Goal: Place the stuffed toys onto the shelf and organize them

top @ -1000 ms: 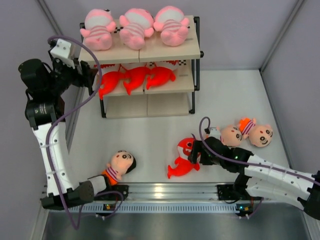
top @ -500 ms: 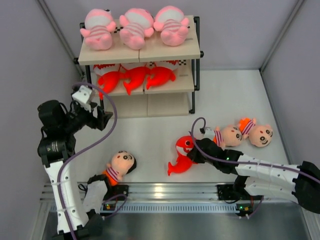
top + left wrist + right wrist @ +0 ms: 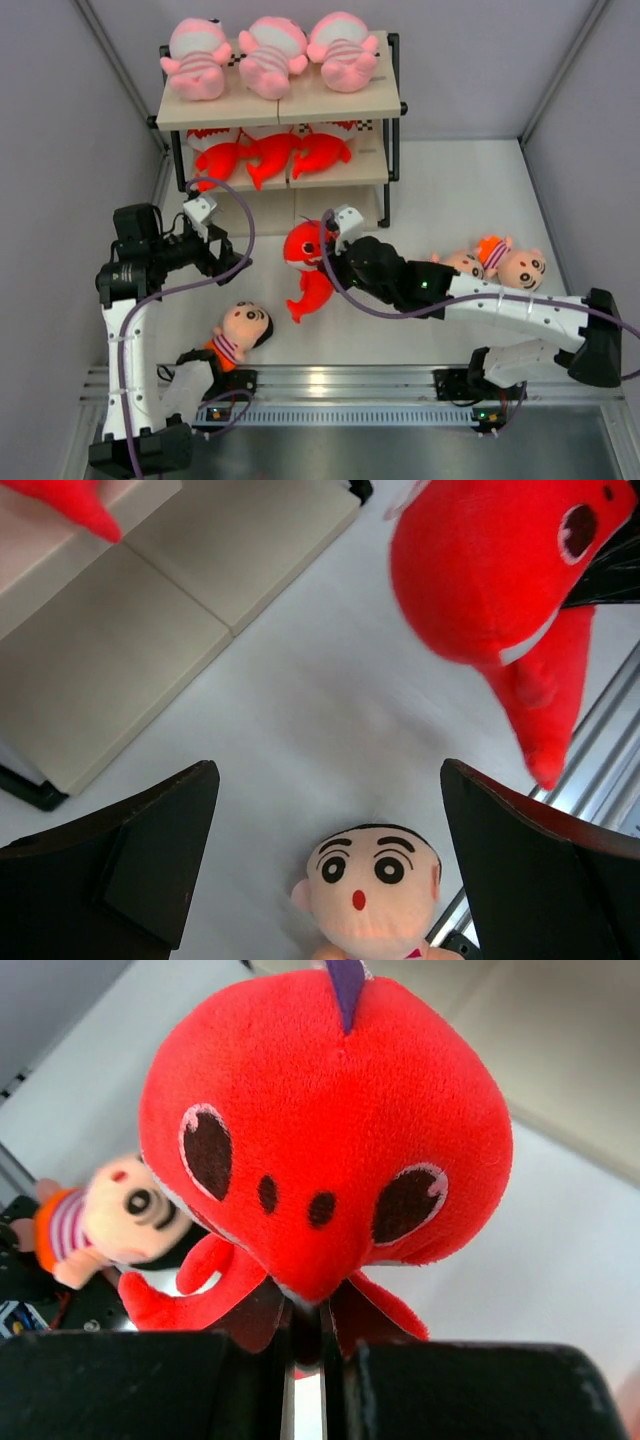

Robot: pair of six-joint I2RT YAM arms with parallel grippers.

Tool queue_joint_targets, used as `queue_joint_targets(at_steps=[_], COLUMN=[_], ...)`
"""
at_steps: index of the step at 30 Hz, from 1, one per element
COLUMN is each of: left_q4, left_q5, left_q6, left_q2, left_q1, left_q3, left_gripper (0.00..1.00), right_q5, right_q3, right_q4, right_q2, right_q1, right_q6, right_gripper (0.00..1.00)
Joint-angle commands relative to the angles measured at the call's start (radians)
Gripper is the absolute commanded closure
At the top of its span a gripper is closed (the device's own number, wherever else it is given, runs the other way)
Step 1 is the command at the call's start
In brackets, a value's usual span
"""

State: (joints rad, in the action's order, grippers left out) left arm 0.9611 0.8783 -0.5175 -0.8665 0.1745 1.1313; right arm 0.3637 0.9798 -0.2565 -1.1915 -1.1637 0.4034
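Note:
My right gripper (image 3: 328,255) is shut on a red-orange shark (image 3: 304,258) and holds it off the floor in front of the shelf (image 3: 300,108). In the right wrist view the shark (image 3: 320,1130) fills the frame, its underside pinched in the right gripper (image 3: 305,1332). My left gripper (image 3: 226,262) hangs open above a boy doll (image 3: 240,328). In the left wrist view the doll's face (image 3: 368,890) lies below the empty left gripper (image 3: 328,780). Three pink babies (image 3: 272,55) lie on the top board. Three sharks (image 3: 270,155) lie on the middle board.
Two more boy dolls (image 3: 500,265) lie on the floor at the right, beside my right arm. The shelf's lowest board (image 3: 300,212) is bare. Grey walls close in on both sides. A metal rail (image 3: 330,385) runs along the near edge.
The right gripper closed on the shark on the floor, lifted it and carried it up-left toward the shelf. The left arm swung down from the shelf to above the boy doll.

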Motion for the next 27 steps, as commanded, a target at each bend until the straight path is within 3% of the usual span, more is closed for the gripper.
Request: queue_joint_targets(at_steps=[1,6,11,12,14,15,16,17,18,21,24,27], left_q4=[0.005,0.007,0.005,0.005,0.007,0.005,0.007,0.007,0.008,0.005,0.005,0.005], left_q5=[0.128,0.155,0.182,0.174,0.175,0.185,0.185,0.183,0.188,0.218,0.244,0.278], left_q6=[-0.027,-0.047,-0.056,-0.052,-0.041,-0.032,-0.026,-0.016,0.003,0.087,0.152,0.162], left_q2=[-0.009,0.027,0.024,0.017,-0.005,-0.011,-0.020,-0.022,-0.028,-0.061,-0.088,-0.089], left_q1=[-0.041,-0.089,-0.109,-0.109,-0.109,-0.109,-0.107,-0.109,-0.109,-0.107,-0.104,-0.104], left_q3=[0.010,-0.004,-0.002,0.002,0.005,0.007,0.008,0.013,0.019,0.077,0.153,0.191], left_gripper=[0.02,0.02,0.04,0.22,0.47,0.83,0.96,0.99,1.00,1.00,1.00,1.00], right_q5=[0.015,-0.103,-0.248,-0.265,-0.296,-0.295,-0.270,-0.247,-0.223,-0.161,-0.152,-0.170], right_q3=[0.193,0.390,0.438,0.427,0.404,0.395,0.382,0.370,0.346,0.255,0.058,-0.160], right_q4=[0.003,0.006,0.063,0.075,0.112,0.128,0.140,0.167,0.175,0.197,0.303,0.458], right_q2=[-0.144,-0.270,-0.303,-0.296,-0.272,-0.264,-0.241,-0.229,-0.218,-0.119,-0.010,0.140], right_q1=[-0.074,-0.088,-0.122,-0.129,-0.142,-0.142,-0.140,-0.139,-0.137,-0.108,-0.056,-0.031], right_q6=[-0.181,-0.218,-0.319,-0.333,-0.350,-0.348,-0.345,-0.339,-0.330,-0.233,-0.086,0.044], right_gripper=[1.00,1.00,1.00,1.00,1.00,0.99,0.96,0.88,0.58,0.11,0.03,0.01])
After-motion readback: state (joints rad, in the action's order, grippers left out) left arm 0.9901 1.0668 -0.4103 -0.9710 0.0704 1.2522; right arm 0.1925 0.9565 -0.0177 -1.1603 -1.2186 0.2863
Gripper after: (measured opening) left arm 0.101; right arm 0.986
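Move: The red shark toy, still pinched by the head in the shut right fingers, has its middle about 13 cm to the right of the open left hand, 1 cm back and some 4 cm lower. From the right hand, the left gripper it is taken to waits roughly 17 cm to the left, level fore and aft. Below the left hand, the black-haired doll lies some 9 cm back and 19 cm down; the bottom shelf's front edge is 10 cm ahead, 9 cm right, 20 cm down. Leftward and a little up, the right hand carries the shark about 11 cm to the left hand, turning counter-clockwise, while the left hand eases some 4 cm right and slightly back to meet it, turning clockwise. The left fingers shut on the shark's head; only then do the right fingers open, and that hand backs off about 7 cm to the right as the left lifts slightly. ##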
